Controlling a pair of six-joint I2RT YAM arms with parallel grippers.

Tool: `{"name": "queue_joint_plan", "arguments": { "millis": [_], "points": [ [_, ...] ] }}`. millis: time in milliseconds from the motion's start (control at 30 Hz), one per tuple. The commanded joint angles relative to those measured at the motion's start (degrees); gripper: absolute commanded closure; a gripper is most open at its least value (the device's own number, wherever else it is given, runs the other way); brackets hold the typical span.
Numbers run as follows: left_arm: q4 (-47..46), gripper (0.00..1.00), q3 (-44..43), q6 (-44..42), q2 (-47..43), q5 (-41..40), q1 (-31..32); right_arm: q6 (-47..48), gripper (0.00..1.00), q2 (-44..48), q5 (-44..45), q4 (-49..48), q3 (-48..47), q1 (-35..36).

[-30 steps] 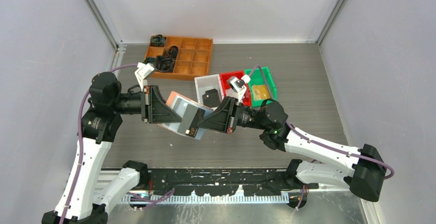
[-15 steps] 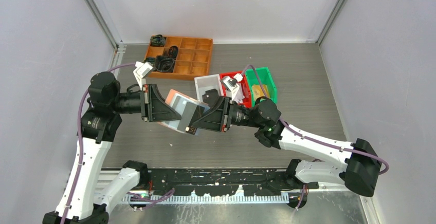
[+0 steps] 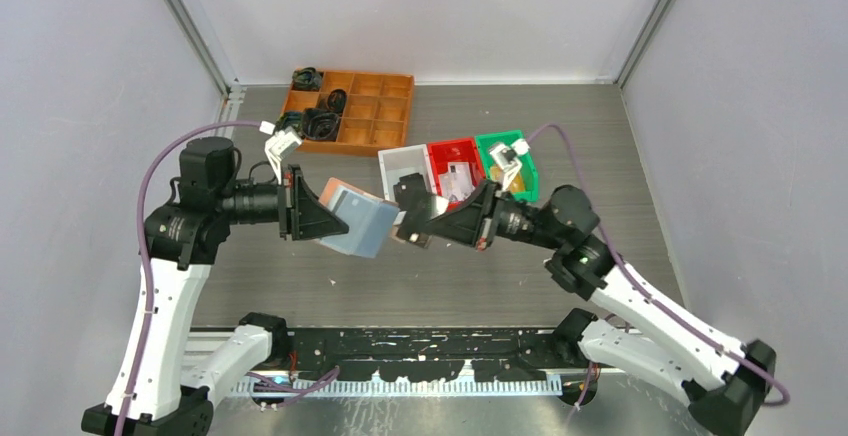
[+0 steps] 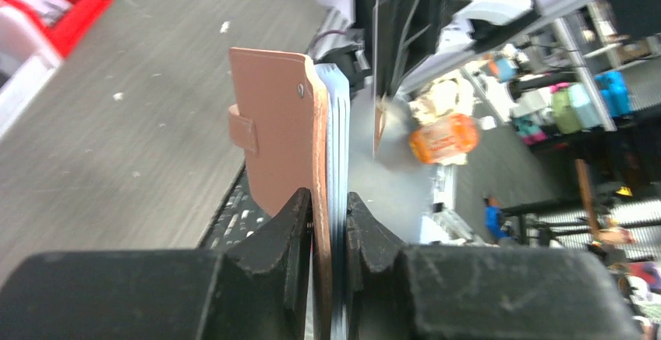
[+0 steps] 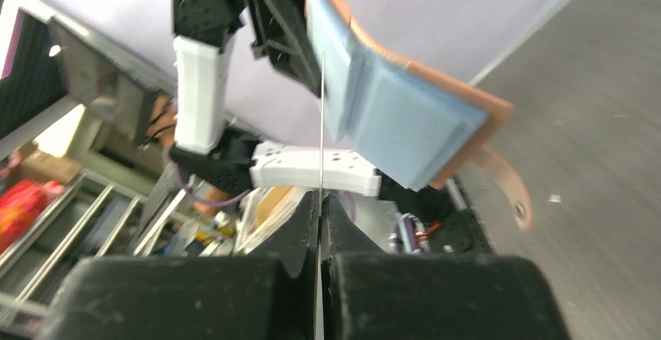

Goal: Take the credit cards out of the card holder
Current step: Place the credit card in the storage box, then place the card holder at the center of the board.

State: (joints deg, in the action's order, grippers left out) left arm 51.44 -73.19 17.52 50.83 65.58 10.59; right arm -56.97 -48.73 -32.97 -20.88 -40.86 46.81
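The card holder [image 3: 362,224], salmon-pink with bluish plastic sleeves, hangs above the table with my left gripper [image 3: 335,222] shut on its edge. In the left wrist view the pink cover [image 4: 273,137] and sleeves [image 4: 337,145] are pinched between my left gripper [image 4: 329,200] jaws. Just right of the holder and apart from it, my right gripper [image 3: 425,224] is shut on a dark credit card [image 3: 408,228]. That card shows edge-on as a thin line [image 5: 321,122] in my right gripper [image 5: 321,200], beside the sleeves [image 5: 390,114].
Behind the grippers stand a white bin [image 3: 392,161], a red bin [image 3: 450,146] holding pale cards, and a green bin [image 3: 530,181] with a yellow-tan packet. An orange compartment tray [image 3: 375,106] with black items sits at the back left.
My right gripper has drawn the dark card out of the holder and pulled back to the right. The left gripper keeps the holder in nearly the same place.
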Motion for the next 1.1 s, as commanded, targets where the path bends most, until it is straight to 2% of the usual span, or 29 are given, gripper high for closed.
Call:
{"name": "queue_joint_plan", "arguments": {
  "millis": [0, 67, 167, 267, 433, 500, 600, 700, 867, 1067],
  "points": [
    [11.92, 1.00, -2.30, -18.14, -0.03, -8.73, -0.30, 8.38, 0.99, 4.66, -2.38, 21.98, -2.46, -8.04],
    [15.46, 1.00, -1.43, -23.81, 0.25, -11.19, -0.27, 13.59, 0.99, 2.88, 0.33, 32.99, -6.05, -10.94],
    [19.39, 1.00, 0.59, -30.60, 1.43, -13.68, -0.30, 18.37, 0.99, -3.48, 4.00, 41.46, -11.52, -14.33],
    [22.01, 1.00, 2.73, -34.09, 4.41, -13.56, -0.30, 20.96, 0.99, -11.29, 6.37, 43.70, -16.16, -15.99],
    [26.11, 1.00, 2.19, -39.98, 12.55, -10.57, 1.08, 24.45, 0.99, -24.06, 5.98, 41.66, -22.95, -16.16],
    [27.77, 1.00, 1.80, -44.06, 15.96, -12.77, 1.60, 26.71, 0.99, -29.66, 6.32, 42.93, -27.12, -16.14],
    [27.88, 1.00, 2.45, -51.21, 20.94, -20.64, 1.67, 29.69, 0.99, -39.38, 6.32, 46.66, -34.64, -16.15],
    [24.51, 1.00, 5.64, -57.76, 24.25, -28.84, 1.63, 31.25, 0.99, -47.01, 6.39, 49.80, -41.20, -16.18],
    [9.94, 0.99, 13.21, -62.66, 27.09, -41.27, 1.72, 32.52, 0.99, -56.67, 6.01, 53.05, -49.11, -16.11],
    [-4.05, 0.81, 16.49, -64.79, 30.58, -51.84, 1.64, 33.48, 0.99, -65.96, 7.07, 57.37, -57.53, -15.03]
  ]
}}
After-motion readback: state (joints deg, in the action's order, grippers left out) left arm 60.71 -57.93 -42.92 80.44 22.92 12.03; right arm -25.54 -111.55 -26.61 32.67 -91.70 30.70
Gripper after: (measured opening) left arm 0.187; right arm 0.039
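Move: Some 26 cm ahead, 4 cm to the left and 33 cm below the right hand, which already holds a black card clear of the holder, is the white box. From that hand the red box lies about 28 cm ahead and 7 cm right; the card holder is level with it, roughly 9 cm left, in the left gripper. From the left hand, the white box is about 26 cm ahead, 7 cm right and 33 cm down. Sweeping forward and down about 25 cm each way, the right hand keeps its pinch on the black card and brings it over the white box, first bowing some 4 cm right, then easing back left while the fingers tip down about 50 degrees. Meanwhile the left hand lowers the still-gripped holder nearly 30 cm, drifting left and forward and turning its fingers steeply down. ##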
